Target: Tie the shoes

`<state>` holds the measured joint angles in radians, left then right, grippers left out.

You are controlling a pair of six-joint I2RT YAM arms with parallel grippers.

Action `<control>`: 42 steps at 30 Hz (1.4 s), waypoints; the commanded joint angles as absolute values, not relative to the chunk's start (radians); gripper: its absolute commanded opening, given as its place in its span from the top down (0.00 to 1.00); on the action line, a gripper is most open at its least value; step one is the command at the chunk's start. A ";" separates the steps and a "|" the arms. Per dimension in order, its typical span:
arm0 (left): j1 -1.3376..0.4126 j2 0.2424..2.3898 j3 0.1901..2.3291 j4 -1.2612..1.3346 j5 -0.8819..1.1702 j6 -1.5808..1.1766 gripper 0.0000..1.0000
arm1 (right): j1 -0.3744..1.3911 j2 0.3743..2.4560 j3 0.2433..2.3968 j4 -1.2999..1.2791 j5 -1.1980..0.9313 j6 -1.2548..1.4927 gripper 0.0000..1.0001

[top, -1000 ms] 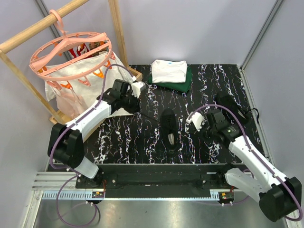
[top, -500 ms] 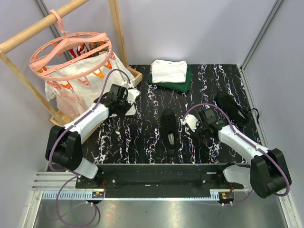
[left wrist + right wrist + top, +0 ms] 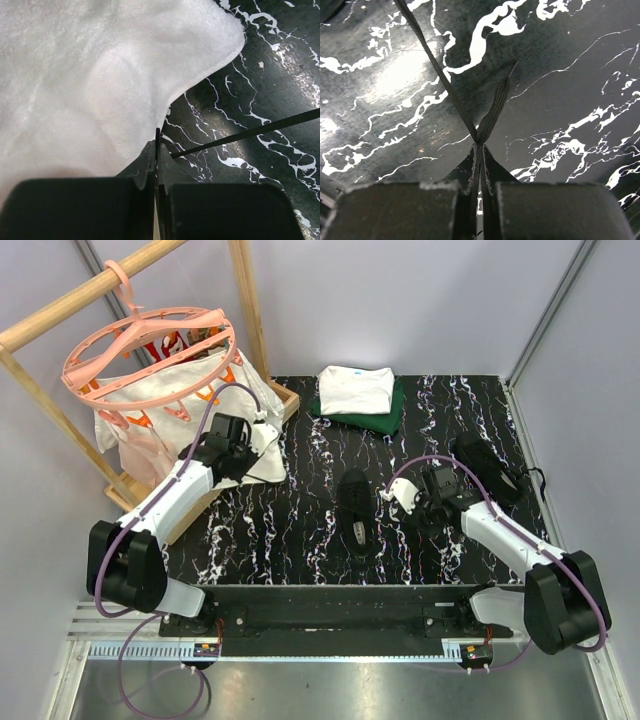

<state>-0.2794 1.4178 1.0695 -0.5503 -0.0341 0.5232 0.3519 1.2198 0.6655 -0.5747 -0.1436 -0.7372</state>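
Note:
The black shoe [image 3: 355, 508] lies in the middle of the marbled black table [image 3: 300, 530], with a pale patch at its near end. My left gripper [image 3: 268, 445] [image 3: 157, 146] is to its left, at the edge of a white cloth. It is shut on a thin black lace [image 3: 250, 132] that runs taut off to the right. My right gripper [image 3: 400, 502] [image 3: 480, 146] hangs just right of the shoe, shut on the other lace [image 3: 495, 110]. That lace is folded, and its two strands rise in a V from the tips.
The white cloth [image 3: 255, 462] [image 3: 100, 75] hangs from a wooden rack [image 3: 60, 310] with a pink clip hanger [image 3: 150, 350] at the back left. Folded white and dark green clothes [image 3: 357, 395] sit at the back. A second dark shoe-like object [image 3: 485, 462] lies behind the right arm.
My left gripper has drawn away to the left and back, over the white cloth, pulling its lace out. The right arm shifted slightly toward the shoe, then stayed still.

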 commanded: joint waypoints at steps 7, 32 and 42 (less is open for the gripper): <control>-0.382 1.463 1.097 -0.589 0.198 0.459 1.00 | 0.350 1.391 0.814 -0.586 -0.350 -0.713 1.00; -0.416 1.513 1.103 -0.525 0.364 0.249 1.00 | 0.589 1.505 0.905 -0.574 -0.411 -0.615 1.00; -0.308 1.485 1.114 -0.515 0.190 0.345 1.00 | 0.287 1.312 0.853 -0.767 -0.322 -0.759 1.00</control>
<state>-0.3386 1.5375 1.0996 -0.5552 0.2768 0.2733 0.3347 1.3849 0.8879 -0.6617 -0.3775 -0.6750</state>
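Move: Off to the left hand's right by about 27 cm, some 9 cm back and 8 cm lower, sits the shoe whose lace both hands hold by its ends. It lies roughly 14 cm left of the right hand, about 1 cm farther out and near its height. Some 33 cm farther out from that shoe are the folded towels, and the second shoe stands about 25 cm right and 14 cm forward of the right hand. Easing in towards the shoe from both sides, each hand keeps its lace end pinched. The left goes some 12 cm right, 5 cm back and slightly down, tilting about 25 degrees, then starts back out 3 to 4 cm. The right goes 12 cm left, sinking a little, then reverses about 7 cm right while rising some 5 cm and moving forward. ##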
